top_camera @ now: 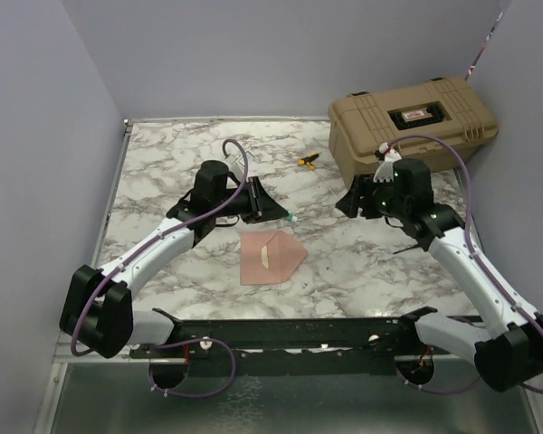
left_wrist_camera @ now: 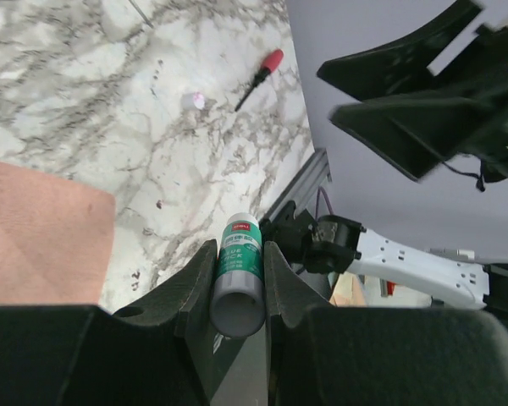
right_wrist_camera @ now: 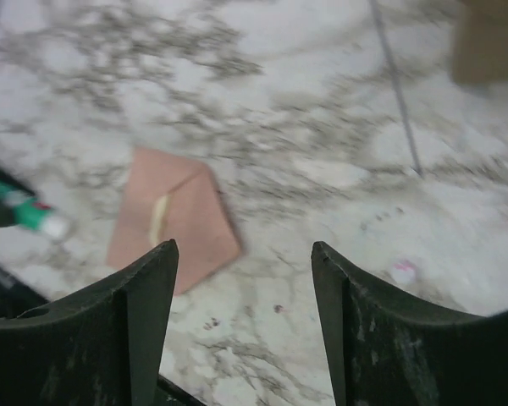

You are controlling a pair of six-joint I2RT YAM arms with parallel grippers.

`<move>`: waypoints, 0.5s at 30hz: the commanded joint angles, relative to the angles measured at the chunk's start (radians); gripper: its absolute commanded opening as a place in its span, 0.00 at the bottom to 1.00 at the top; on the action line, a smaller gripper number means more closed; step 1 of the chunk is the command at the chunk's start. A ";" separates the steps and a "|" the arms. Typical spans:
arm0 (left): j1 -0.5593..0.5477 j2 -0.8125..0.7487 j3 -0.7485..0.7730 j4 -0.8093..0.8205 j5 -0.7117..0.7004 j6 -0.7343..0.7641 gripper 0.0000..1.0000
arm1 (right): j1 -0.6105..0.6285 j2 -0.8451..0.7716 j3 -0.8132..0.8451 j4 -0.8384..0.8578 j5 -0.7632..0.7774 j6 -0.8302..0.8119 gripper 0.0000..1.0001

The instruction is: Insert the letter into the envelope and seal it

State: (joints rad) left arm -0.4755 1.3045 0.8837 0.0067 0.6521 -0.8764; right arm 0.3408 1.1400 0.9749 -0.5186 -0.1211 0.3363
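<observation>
The salmon-tan envelope (top_camera: 270, 258) lies flat in the middle of the marble table, its pointed flap spread toward the right and a pale strip across its middle. It also shows in the right wrist view (right_wrist_camera: 173, 224) and at the left edge of the left wrist view (left_wrist_camera: 34, 228). The letter does not show as a separate sheet. My left gripper (top_camera: 273, 206) hovers just behind the envelope, shut on a green-labelled glue stick (left_wrist_camera: 239, 271). My right gripper (top_camera: 353, 201) hangs to the right of the envelope, jaws (right_wrist_camera: 245, 254) open and empty above bare table.
A tan hard case (top_camera: 412, 122) stands at the back right, close behind my right arm. A small yellow and black tool (top_camera: 308, 161) lies at the back centre. A tiny pale pink bit (right_wrist_camera: 402, 271) lies right of the envelope. Grey walls close in the table.
</observation>
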 commanded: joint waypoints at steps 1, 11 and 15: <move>-0.049 0.010 0.048 -0.002 0.069 0.041 0.00 | 0.005 -0.110 -0.071 0.307 -0.607 -0.113 0.68; -0.086 -0.029 0.043 -0.003 0.212 0.091 0.00 | 0.111 -0.088 -0.056 0.374 -0.897 -0.240 0.73; -0.087 -0.052 0.047 -0.002 0.243 0.117 0.00 | 0.163 -0.034 -0.002 0.235 -0.871 -0.354 0.69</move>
State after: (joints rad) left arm -0.5587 1.3006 0.9104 0.0044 0.8143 -0.8108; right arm 0.4664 1.0683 0.9112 -0.1452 -0.9360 0.1284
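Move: The glue stick my right hand wants is in my left fingers, its middle about 2 cm to the right of that hand's point and 1 cm ahead. From my right hand it lies some 16 cm to the left, 4 cm back and 4 cm higher. The envelope lies flat about 20 cm left, 5 cm back and 18 cm below my right hand; the loose cap stands about 5 cm to its right, level fore and aft, 17 cm down. I swing my open right hand left towards the glue stick, about 12 cm, drawing it back some 10 cm. It climbs about 9 cm, mostly early on, while I turn it over 50 degrees counter-clockwise until its fingers point left and nearly level. My left hand keeps its grip on the stick, bringing it back about 5 cm and a little right to meet them, turning slightly clockwise. ##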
